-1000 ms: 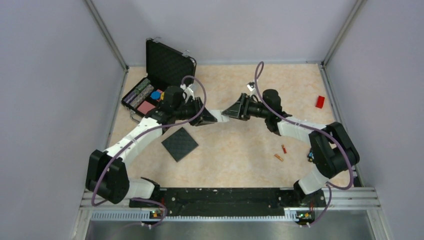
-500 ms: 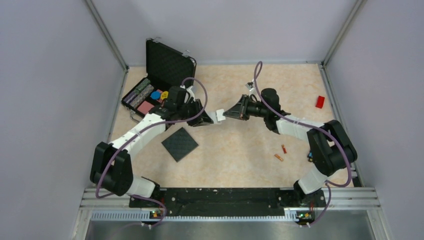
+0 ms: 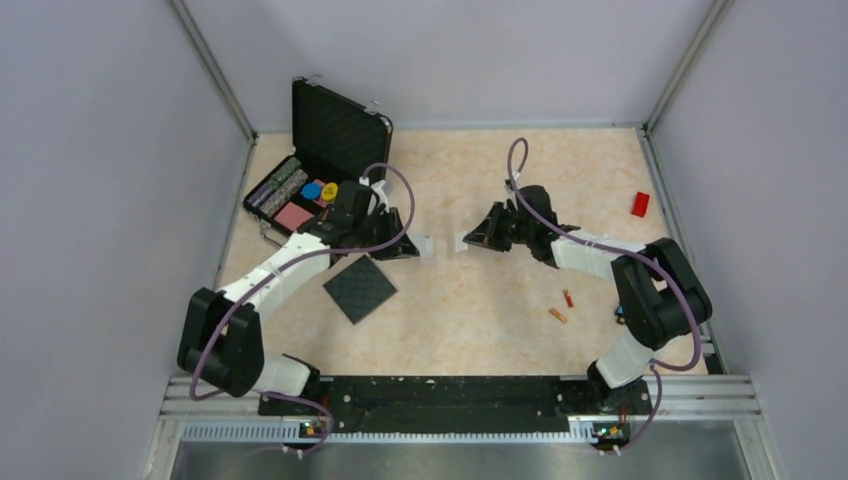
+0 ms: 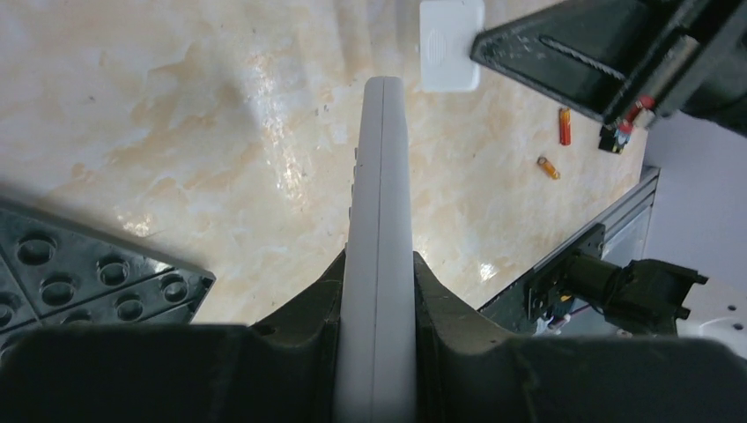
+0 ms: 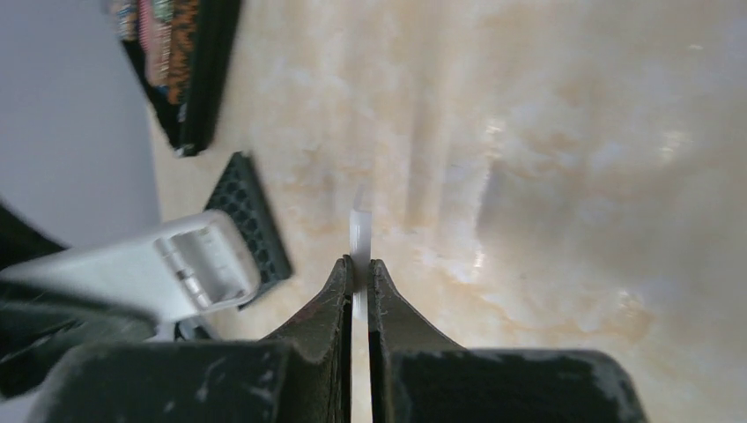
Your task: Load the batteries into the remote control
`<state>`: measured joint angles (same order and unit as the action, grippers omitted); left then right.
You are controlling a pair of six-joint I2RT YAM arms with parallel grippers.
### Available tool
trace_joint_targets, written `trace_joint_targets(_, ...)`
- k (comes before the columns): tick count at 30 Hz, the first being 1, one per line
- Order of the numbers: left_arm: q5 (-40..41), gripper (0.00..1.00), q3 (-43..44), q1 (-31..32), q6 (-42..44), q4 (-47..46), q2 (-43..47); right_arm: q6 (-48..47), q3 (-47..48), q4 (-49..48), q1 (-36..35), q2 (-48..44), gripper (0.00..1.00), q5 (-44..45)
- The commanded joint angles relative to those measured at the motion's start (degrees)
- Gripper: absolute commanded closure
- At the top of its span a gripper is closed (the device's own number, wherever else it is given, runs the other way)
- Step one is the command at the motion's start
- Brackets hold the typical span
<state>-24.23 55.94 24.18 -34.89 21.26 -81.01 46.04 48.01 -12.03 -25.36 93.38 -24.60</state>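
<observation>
My left gripper (image 3: 408,245) is shut on the white-grey remote control (image 3: 423,244). The left wrist view shows the remote (image 4: 379,211) edge-on between my fingers. My right gripper (image 3: 476,240) is shut on a thin white battery cover (image 3: 463,243), seen edge-on in the right wrist view (image 5: 359,233). A small gap separates cover and remote. The right wrist view shows the remote's open battery slot (image 5: 189,260), with no batteries in it. Two orange-red batteries (image 3: 568,297) (image 3: 557,315) lie on the table to the right, also in the left wrist view (image 4: 564,126) (image 4: 548,166).
A black square studded pad (image 3: 359,288) lies below the left gripper. An open black case (image 3: 318,160) with coloured pieces stands at the back left. A flat red block (image 3: 640,203) lies at the far right. Grey walls enclose the table.
The two grippers met at the remote, then pulled apart and sank toward the table. The cover came away from the remote in the right gripper.
</observation>
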Motion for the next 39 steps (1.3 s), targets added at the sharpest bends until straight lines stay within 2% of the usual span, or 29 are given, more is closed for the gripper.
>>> trace_joint_targets(1,-2.3,1.0,-3.3,0.0,5.2,-3.5,7.5,-2.6,-0.9,6.6,0.0,2.0,1.0,10.1)
trace_joint_targets(5,-7.9,1.0,-7.0,0.0,7.3,-8.8,13.8,-3.4,-0.3,11.5,0.0,1.6,0.98,16.3)
trace_joint_targets(8,-13.9,1.0,-8.8,0.0,7.9,-12.4,16.4,-3.9,0.3,16.9,0.0,0.9,0.78,20.2)
trace_joint_targets(10,-18.6,1.0,-9.2,0.0,8.5,-13.9,17.7,-3.9,0.3,19.2,0.1,-0.3,0.59,21.8)
trace_joint_targets(11,-19.7,1.0,-9.2,0.0,8.8,-14.2,18.5,-3.8,0.3,20.4,0.0,-1.6,0.53,22.7)
trace_joint_targets(14,-20.3,1.0,-9.8,-0.1,9.7,-15.5,21.7,-3.4,1.1,25.8,0.1,-5.5,0.45,27.4)
trace_joint_targets(19,-17.7,1.0,-11.3,-0.3,10.4,-17.3,28.1,-5.2,1.6,32.8,1.0,-11.5,0.44,30.5)
trace_joint_targets(21,-18.5,1.0,-11.4,-0.4,10.8,-17.5,29.9,-7.7,1.4,33.3,1.1,-13.7,0.45,26.0)
trace_joint_targets(26,-25.1,1.0,-8.8,-0.7,9.9,-15.8,29.8,-14.6,-0.2,25.8,1.1,-22.1,0.42,3.5)
trace_joint_targets(29,-29.3,1.0,-6.1,-0.8,8.3,-14.2,28.0,-14.7,-0.6,17.0,1.0,-29.3,0.3,-13.3)
trace_joint_targets(31,-32.1,1.0,-4.1,-0.8,6.7,-13.8,26.6,-11.6,-0.2,10.6,1.0,-32.9,0.19,-19.8)
trace_joint_targets(34,-36.6,1.0,-2.5,-0.8,3.8,-15.3,25.1,-6.1,0.8,3.0,0.1,-36.0,0.1,-23.7)
trace_joint_targets(39,-39.7,1.0,-2.2,-0.8,-1.7,-20.8,24.9,-5.7,4.1,2.0,-5.1,-34.4,0.1,-20.7)
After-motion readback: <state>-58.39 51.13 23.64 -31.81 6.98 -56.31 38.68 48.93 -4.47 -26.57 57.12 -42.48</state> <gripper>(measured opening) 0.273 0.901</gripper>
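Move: The right gripper already holds the small white battery cover; its laying-down spot on the table is about 3 cm right, 1 cm back and 8 cm below. The red battery lies roughly 22 cm right and 12 cm back of that hand, the orange battery 19 cm right and 16 cm back. From the left gripper, which keeps the opened remote, that spot is some 16 cm right, 3 cm ahead and 12 cm below; the black pad lies 13 cm left, 6 cm back. Lower the right gripper about 7 cm while carrying the cover right, open to lay it on the table, draw clear to the right, then swing back left and rise steeply, pulling back and opening wide. Meanwhile keep the left grip on the remote, raise it some 17 cm and bring it back, tipping the fingers up and turning them clockwise. ##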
